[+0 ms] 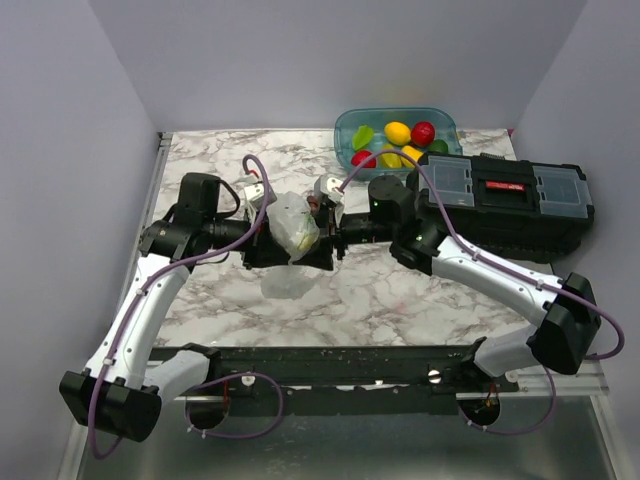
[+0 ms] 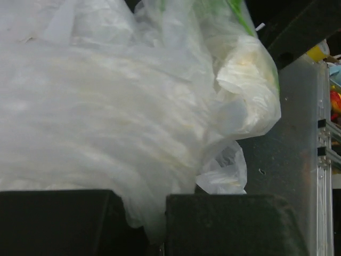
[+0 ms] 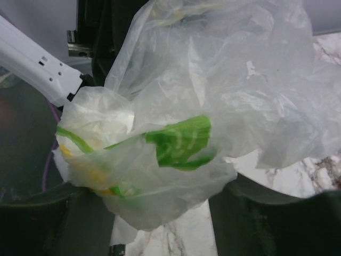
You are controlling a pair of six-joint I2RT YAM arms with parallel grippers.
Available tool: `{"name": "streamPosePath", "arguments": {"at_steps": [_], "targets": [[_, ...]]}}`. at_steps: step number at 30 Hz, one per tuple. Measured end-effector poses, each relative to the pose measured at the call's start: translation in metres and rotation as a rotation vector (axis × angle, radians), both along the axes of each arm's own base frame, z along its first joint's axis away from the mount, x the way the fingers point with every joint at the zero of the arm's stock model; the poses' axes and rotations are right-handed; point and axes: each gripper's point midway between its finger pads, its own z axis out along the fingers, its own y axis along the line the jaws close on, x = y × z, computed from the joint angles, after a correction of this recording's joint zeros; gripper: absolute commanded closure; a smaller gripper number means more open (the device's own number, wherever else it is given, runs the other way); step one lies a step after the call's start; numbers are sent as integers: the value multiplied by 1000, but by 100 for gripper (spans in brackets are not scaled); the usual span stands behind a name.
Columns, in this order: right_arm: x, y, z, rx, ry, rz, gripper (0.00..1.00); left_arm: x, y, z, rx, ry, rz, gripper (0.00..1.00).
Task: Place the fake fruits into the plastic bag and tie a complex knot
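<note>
The plastic bag (image 1: 295,225), crumpled clear film with green and yellow prints, hangs above the marble table between my two grippers. My left gripper (image 1: 268,238) is shut on it; in the left wrist view the film (image 2: 106,106) is pinched between the dark fingers (image 2: 154,234). My right gripper (image 1: 326,228) stands open, and a printed fold of the bag (image 3: 160,154) sags between its spread fingers (image 3: 165,224) without being clamped. The fake fruits, a yellow one (image 1: 397,132), a red one (image 1: 423,133) and a green one (image 1: 362,137) among them, lie in the teal tub. No knot is in view.
The teal tub (image 1: 345,125) stands at the back right of the table. A black toolbox (image 1: 510,200) with a red latch sits right beside it, behind my right arm. Grey walls close in the left, back and right sides.
</note>
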Motion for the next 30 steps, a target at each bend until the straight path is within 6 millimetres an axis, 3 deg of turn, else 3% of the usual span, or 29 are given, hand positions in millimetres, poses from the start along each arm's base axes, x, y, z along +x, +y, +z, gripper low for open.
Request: {"name": "streamPosePath", "arguments": {"at_steps": [4,6,12,19,21,22,26,27,30], "targets": [[0,-1,-2,-11,-35,8,88,-6,-1,2,-13,-5,-35,100],[0,-5,-3,-23,-61,6,99,-5,3,4,-7,-23,-28,100],[-2,-32,-5,-82,-133,-68,99,6,39,1,22,-78,87,100],[24,-78,-32,-193,-133,-207,99,19,86,-6,77,-120,260,100],[29,-85,-35,-207,-125,-226,99,19,92,-6,81,-128,283,91],[31,-87,-36,-210,-123,-232,99,19,93,-6,81,-134,284,81],[34,-92,-35,-212,-115,-247,99,16,95,-6,91,-180,271,26],[34,-94,-33,-209,-114,-252,99,16,96,-7,95,-185,271,3],[34,-95,-29,-196,-107,-260,99,14,97,-7,105,-208,270,2]]}}
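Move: Between the two facing hands hangs the plastic bag, pinched in the left fingers. Its middle is some 3 cm to the left hand's right, 3 cm ahead and 3 cm below; from the open right hand it lies about 5 cm left, 2 cm ahead and 4 cm below. The brown tap lies about 26 cm ahead of the right hand, 3 cm left and 26 cm below. The fruit bowl is some 42 cm ahead, 20 cm right and 24 cm below. Closing on the bag's near part, the right fingers pinch it, then pull right about 10 cm, easing a little forward and down and turning some 15 degrees clockwise. The left hand keeps its pinch while drawing left about 10 cm, turning roughly 15 degrees counter-clockwise, then stops and opens wide to let go. ##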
